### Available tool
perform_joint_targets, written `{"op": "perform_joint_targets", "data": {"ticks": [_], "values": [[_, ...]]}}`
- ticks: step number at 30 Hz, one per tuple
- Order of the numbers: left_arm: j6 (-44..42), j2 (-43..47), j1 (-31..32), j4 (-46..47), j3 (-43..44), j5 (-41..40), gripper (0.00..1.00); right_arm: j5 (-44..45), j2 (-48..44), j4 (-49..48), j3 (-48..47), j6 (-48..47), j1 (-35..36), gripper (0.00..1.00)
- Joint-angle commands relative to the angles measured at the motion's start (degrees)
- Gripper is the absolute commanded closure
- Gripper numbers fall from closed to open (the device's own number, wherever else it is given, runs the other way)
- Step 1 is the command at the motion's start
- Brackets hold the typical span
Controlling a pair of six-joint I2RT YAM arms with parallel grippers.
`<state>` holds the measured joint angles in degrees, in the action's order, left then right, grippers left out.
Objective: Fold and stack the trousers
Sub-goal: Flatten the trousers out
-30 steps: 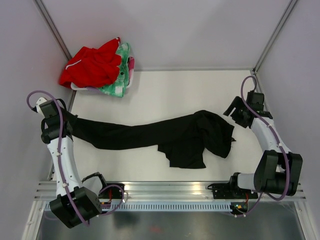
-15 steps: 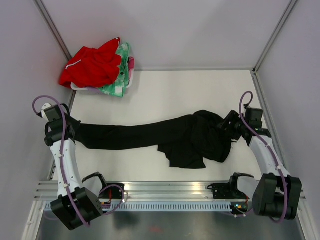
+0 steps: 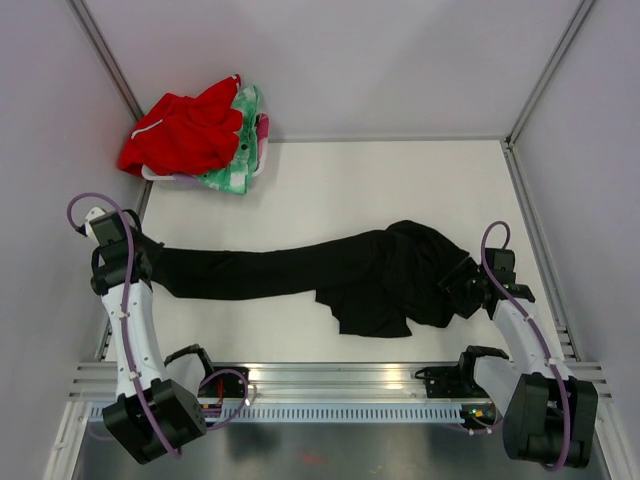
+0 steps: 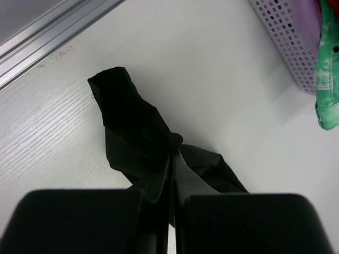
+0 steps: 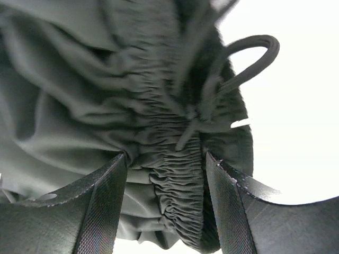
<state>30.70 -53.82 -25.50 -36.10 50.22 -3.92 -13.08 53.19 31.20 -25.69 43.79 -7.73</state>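
The black trousers point(image 3: 290, 268) lie stretched across the table from left to right, with the bunched waist end on the right. My left gripper point(image 3: 148, 262) is shut on the end of one leg; in the left wrist view the leg end point(image 4: 127, 121) is pinched between the closed fingertips of the left gripper point(image 4: 172, 157). My right gripper point(image 3: 462, 290) sits at the waist end. In the right wrist view the right gripper point(image 5: 165, 159) is open, and the gathered waistband point(image 5: 177, 180) lies between its two fingers. A drawstring loop point(image 5: 257, 50) sticks out beyond them.
A white perforated basket point(image 3: 158, 174) stands at the back left, holding a red garment point(image 3: 180, 130) and a green-and-pink cloth point(image 3: 242, 150); basket point(image 4: 280, 42) and cloth point(image 4: 326, 79) also show in the left wrist view. A metal rail point(image 3: 330, 378) runs along the near edge.
My right arm has swung in and toward the near edge onto the waist end, and its jaws have narrowed around the waistband. The left gripper has shifted slightly right with the leg.
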Motion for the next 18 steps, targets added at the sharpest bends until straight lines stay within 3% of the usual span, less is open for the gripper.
{"op": "perform_joint_targets", "data": {"ticks": [1,7,9,10,11,12,18], "values": [[-1.96,0.12,0.27,1.38,-0.12,0.76,0.98,0.69,1.12,-4.83,2.14,7.45,0.08,0.33],[-1.70,0.03,0.45,1.99,-0.82,0.93,0.98,2.18,-0.01,-4.04,2.75,5.69,-0.01,0.32],[-1.34,0.03,0.45,2.34,-1.08,1.37,0.98,1.48,-0.10,-7.46,4.41,6.39,-0.01,0.50],[-1.34,-0.05,0.45,2.35,-1.09,1.81,0.98,0.61,-0.02,-8.95,4.68,7.35,0.08,0.66],[-1.26,-0.05,0.45,2.35,-0.82,1.90,0.98,0.17,0.07,-11.40,4.77,7.62,0.08,0.92],[-1.34,-0.05,0.45,2.09,0.05,1.99,0.98,-0.10,0.33,-12.12,3.30,7.63,0.08,0.99],[-1.87,-0.40,0.45,-1.60,11.64,3.66,0.98,4.38,2.09,-8.00,-18.39,-2.64,0.08,1.00]]}}
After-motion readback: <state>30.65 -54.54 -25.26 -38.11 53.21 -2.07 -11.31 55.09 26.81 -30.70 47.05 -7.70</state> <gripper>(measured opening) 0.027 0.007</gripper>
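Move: The trousers' waistband lies right between the right hand's open fingers, straight below the hand point by about 2 cm, with the drawstring knot roughly 3 cm ahead and 1 cm to the right, also some 2 cm down. The short bunched leg lies about 17 cm to the right hand's left, 6 cm nearer the base and 3 cm lower. From the left hand, still holding the other leg's end aloft, the waistband is some 65 cm right, 5 cm back and 16 cm down. The right hand sinks a further 1.5 cm or so onto the crumpled waistband and, staying low, shuts its wide-open fingers to pinch the cloth just on the base side of the drawstring, then lifts about 5 cm while carrying it forward some 4 cm. The left hand keeps its closed grip on the far leg end and stays nearly in place, beginning to rise by about a centimetre only at the very end. ##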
